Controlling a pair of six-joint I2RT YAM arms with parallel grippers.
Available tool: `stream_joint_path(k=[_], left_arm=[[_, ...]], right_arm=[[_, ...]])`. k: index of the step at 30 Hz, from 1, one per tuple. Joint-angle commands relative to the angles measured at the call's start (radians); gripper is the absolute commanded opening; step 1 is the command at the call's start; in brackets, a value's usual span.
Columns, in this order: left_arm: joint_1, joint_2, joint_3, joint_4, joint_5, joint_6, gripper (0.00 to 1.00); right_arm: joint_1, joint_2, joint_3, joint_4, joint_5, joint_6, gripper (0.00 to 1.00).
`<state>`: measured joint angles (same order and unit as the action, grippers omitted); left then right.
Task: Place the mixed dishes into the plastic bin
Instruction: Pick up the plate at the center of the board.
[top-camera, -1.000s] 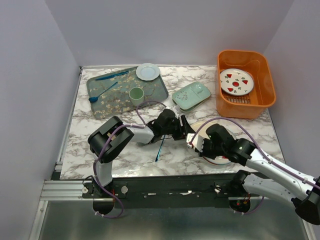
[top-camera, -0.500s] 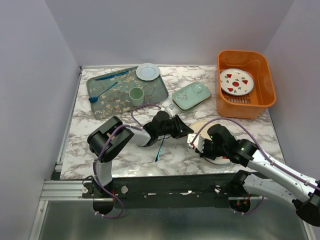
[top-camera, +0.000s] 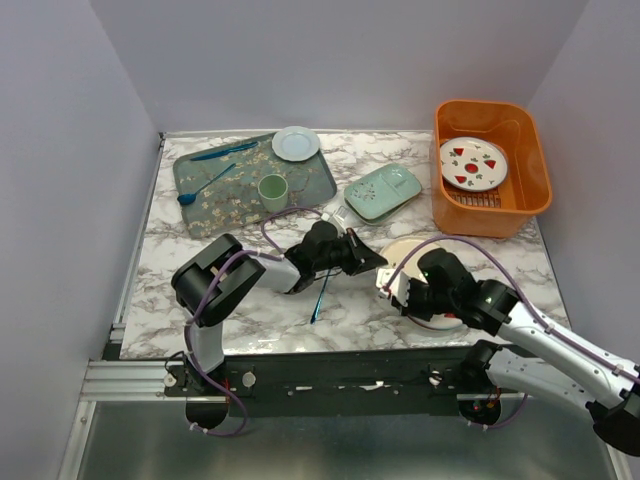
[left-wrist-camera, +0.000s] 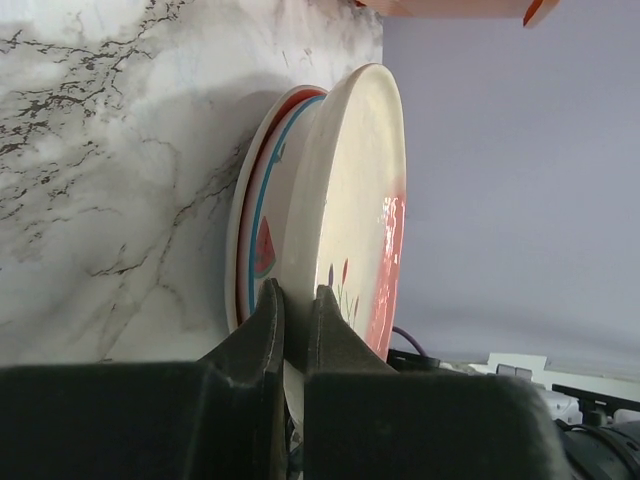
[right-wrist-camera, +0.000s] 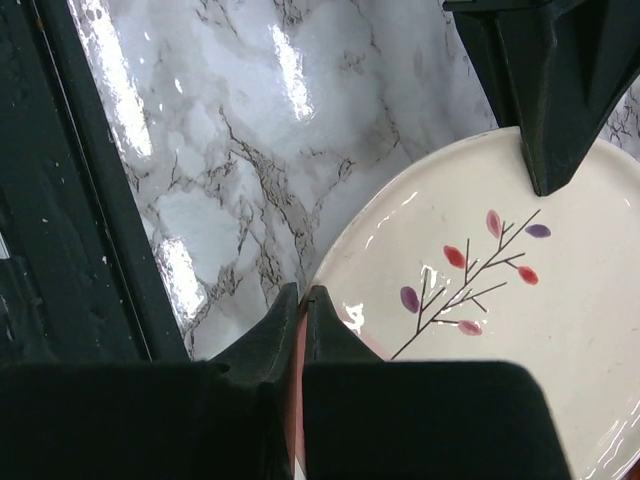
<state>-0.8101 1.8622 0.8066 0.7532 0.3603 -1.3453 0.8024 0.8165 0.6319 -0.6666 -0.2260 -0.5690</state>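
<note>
A cream plate (top-camera: 408, 252) with a pink-red band and a painted twig tops a stack near the table's front right. Under it lies a plate (left-wrist-camera: 262, 200) with a teal ring and red marks. My left gripper (top-camera: 378, 262) is shut on the cream plate's left rim; its fingers pinch the rim in the left wrist view (left-wrist-camera: 295, 290), where the plate (left-wrist-camera: 360, 180) is tilted up off the one below. My right gripper (top-camera: 396, 291) is shut on its near rim (right-wrist-camera: 301, 292). The orange plastic bin (top-camera: 490, 212) at the back right holds a white plate (top-camera: 473, 163) with red marks.
A pale-green divided dish (top-camera: 383, 191) lies left of the bin. A dark floral tray (top-camera: 215, 205) at the back left carries a green cup (top-camera: 272, 190), a small pale plate (top-camera: 296, 143) and blue utensils (top-camera: 200, 187). A thin dark stick (top-camera: 320, 295) lies under the left arm.
The left forearm has shifted slightly left and the right wrist slightly right. Both grippers stay shut on the cream plate's rim.
</note>
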Motion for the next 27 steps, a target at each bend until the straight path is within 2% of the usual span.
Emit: stream_joint_path(k=[1, 6, 7, 9, 10, 13, 22, 25, 26, 27], left_arm=[[-0.011, -0.097, 0.000, 0.129, 0.069, -0.021, 0.00], [0.002, -0.133, -0.017, 0.158, 0.071, -0.025, 0.00], [0.005, -0.141, -0.018, 0.159, 0.071, -0.025, 0.00], [0.009, -0.161, -0.021, 0.158, 0.071, -0.022, 0.00], [0.015, -0.166, -0.021, 0.156, 0.071, -0.022, 0.00], [0.026, -0.190, -0.030, 0.153, 0.068, -0.017, 0.00], [0.061, -0.288, -0.066, 0.126, 0.046, 0.020, 0.00], [0.083, -0.327, -0.083, 0.112, 0.042, 0.037, 0.00], [0.088, -0.336, -0.087, 0.109, 0.045, 0.040, 0.00], [0.092, -0.351, -0.096, 0.110, 0.045, 0.041, 0.00]], right_arm=[[-0.020, -0.037, 0.026, 0.062, -0.027, -0.014, 0.21], [-0.063, -0.080, 0.041, 0.064, -0.033, 0.007, 0.52], [-0.081, -0.089, 0.052, 0.064, -0.036, 0.011, 0.63], [-0.104, -0.111, 0.067, 0.064, -0.049, 0.024, 0.71], [-0.129, -0.119, 0.077, 0.062, -0.056, 0.030, 0.81], [-0.184, -0.137, 0.124, 0.061, -0.081, 0.063, 0.92], [-0.388, -0.073, 0.288, 0.071, -0.143, 0.283, 0.98], [-0.557, -0.021, 0.330, 0.073, -0.289, 0.363, 0.98], [-0.654, 0.018, 0.337, 0.073, -0.330, 0.388, 0.98], [-0.701, 0.045, 0.345, 0.073, -0.419, 0.427, 0.98]])
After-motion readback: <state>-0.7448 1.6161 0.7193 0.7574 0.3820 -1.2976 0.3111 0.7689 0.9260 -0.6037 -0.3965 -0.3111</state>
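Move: The cream-and-pink plate is pinched by both hands over the plate stack: its middle is some 9 cm right of the left hand, 4 cm back and slightly below. From the right hand, shut on its near-left rim, that middle is about 7 cm ahead and 4 cm right. The stack is 3 cm ahead, 8 cm right and 5 cm below the right hand; the green dish is about 16 cm straight ahead of the left hand and 8 cm below. The cream-and-pink plate keeps hanging from the left hand's shut fingers by its left rim, raised some 7 cm and then also carried left as the lift goes on. The right fingers open wide and let go of the near-left rim; that hand climbs about 15 cm, swinging forward and somewhat right over the plate while turning clockwise and rolling its left side up. ##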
